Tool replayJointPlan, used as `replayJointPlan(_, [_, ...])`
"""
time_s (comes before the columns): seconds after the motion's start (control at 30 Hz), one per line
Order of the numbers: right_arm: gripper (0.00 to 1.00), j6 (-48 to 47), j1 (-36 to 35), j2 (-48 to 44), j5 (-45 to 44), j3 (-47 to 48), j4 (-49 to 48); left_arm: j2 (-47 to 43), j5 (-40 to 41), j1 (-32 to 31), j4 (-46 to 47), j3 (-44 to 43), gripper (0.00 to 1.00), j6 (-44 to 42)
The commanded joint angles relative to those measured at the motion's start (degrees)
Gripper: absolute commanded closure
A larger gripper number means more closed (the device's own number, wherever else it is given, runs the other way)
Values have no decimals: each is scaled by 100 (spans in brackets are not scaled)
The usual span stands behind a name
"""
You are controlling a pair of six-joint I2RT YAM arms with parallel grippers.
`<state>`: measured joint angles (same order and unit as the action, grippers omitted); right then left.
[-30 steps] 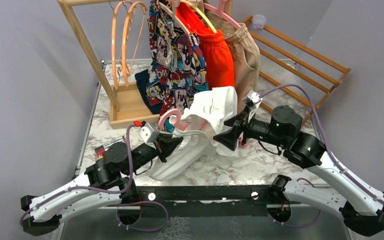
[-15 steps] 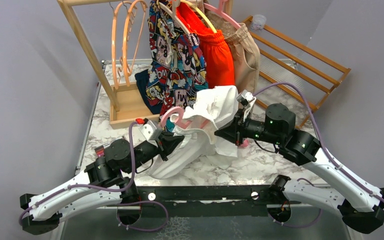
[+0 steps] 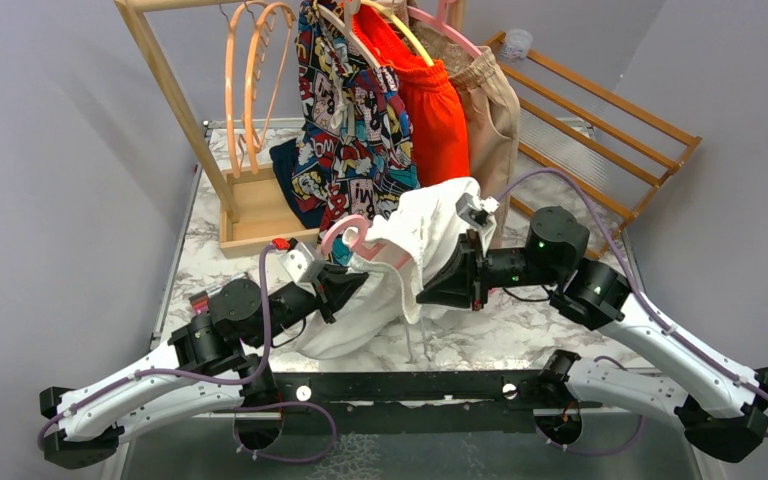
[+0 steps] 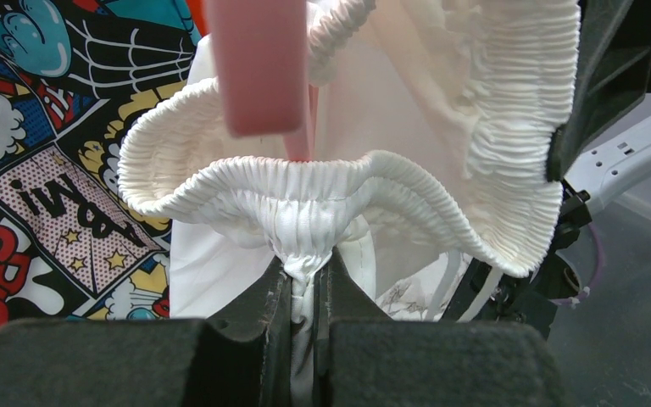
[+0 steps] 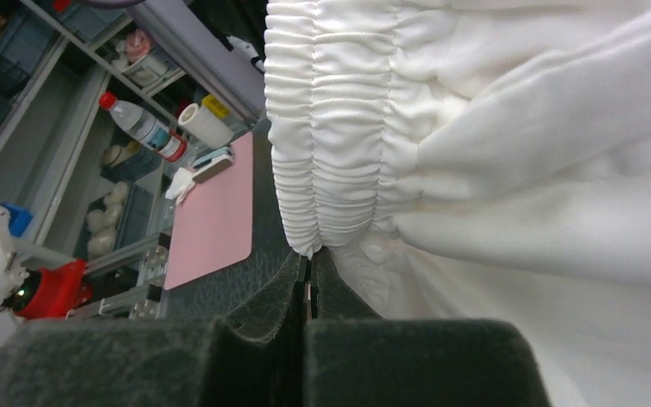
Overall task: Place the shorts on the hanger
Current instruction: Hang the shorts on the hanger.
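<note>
The white shorts (image 3: 425, 225) hang bunched above the marble table between both arms, their gathered waistband (image 4: 441, 102) spread open. The light-pink hanger (image 3: 345, 232) has its hook showing at the shorts' left, and its pink bar (image 4: 258, 64) dips inside the waistband opening. My left gripper (image 3: 350, 285) is shut on the waistband, with white fabric pinched between its jaws (image 4: 307, 263). From the right, my right gripper (image 3: 427, 292) is shut on the waistband's edge (image 5: 309, 254). White cloth (image 5: 492, 127) fills the right half of the right wrist view.
A wooden rack (image 3: 175, 100) at the back carries orange hangers (image 3: 250, 90), comic-print shorts (image 3: 345, 130), orange-red shorts (image 3: 438, 120) and a beige garment (image 3: 495, 110). A slatted wooden frame (image 3: 600, 110) leans at the back right. A drawstring (image 3: 410, 340) dangles over the table (image 3: 520, 330).
My right gripper moved mostly toward the front, along the shorts, and went from open to shut on the waistband edge. The left gripper kept its hold without moving.
</note>
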<state>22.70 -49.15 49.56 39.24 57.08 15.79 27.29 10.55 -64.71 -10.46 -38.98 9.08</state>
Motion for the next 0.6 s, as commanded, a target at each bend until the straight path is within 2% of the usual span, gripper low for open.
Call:
replayJointPlan(0.0, [99,157,-350,241,564,-74,-540,-19,125,5,378,-276,100,-30])
replayJointPlan(0.23, [99,-209,-1307,763,-314,51,-599,20,132,2,378,-316,100,-42])
replayJointPlan(0.27, [97,-282,-1339,783,-419,88,-561,14,140,-2,367,-324,100,-53])
replayJointPlan(0.3, [87,-362,-1348,780,-501,145,-488,0,141,-1,350,-328,100,-60])
replayJointPlan(0.4, [47,-679,-1347,585,-843,369,-232,-81,157,7,223,-347,100,-93])
replayJointPlan(0.43, [37,-787,-1351,495,-1005,472,-111,-128,166,1,168,-347,100,-107])
replayJointPlan(0.5, [22,-1053,-1351,366,-1324,768,317,-237,149,0,41,-358,100,-120])
replayJointPlan(0.57, [17,-1338,-1346,292,-1619,1182,730,-354,119,-2,-96,-356,100,-134])
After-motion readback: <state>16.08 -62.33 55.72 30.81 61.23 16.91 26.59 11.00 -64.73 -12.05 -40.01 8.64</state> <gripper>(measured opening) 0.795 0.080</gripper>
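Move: The right fingers, pointing left, already pinch the free edge of the white shorts' waistband. The waistband fold in the left fingers is about 9 cm to their left and 4 cm farther out, roughly level. The pink hanger's neck lies about 8 cm ahead, 9 cm left and 3 cm above the right hand. From the left hand, that fold is right at its fingertips, the hanger's neck some 4 cm straight ahead and 3 cm above. The right hand, still pinching the free edge of the waistband, draws it left and back towards the robot by some 4 cm each way, sinking nearly 3 cm and turning about 10 degrees counter-clockwise, so that the edge comes in towards the left hand's side. It then opens its fingers wide, lets go of the band and starts back up about 2 cm and slightly forward, while the left hand stays nearly in place and keeps its pinch on the fold beside the hanger. ##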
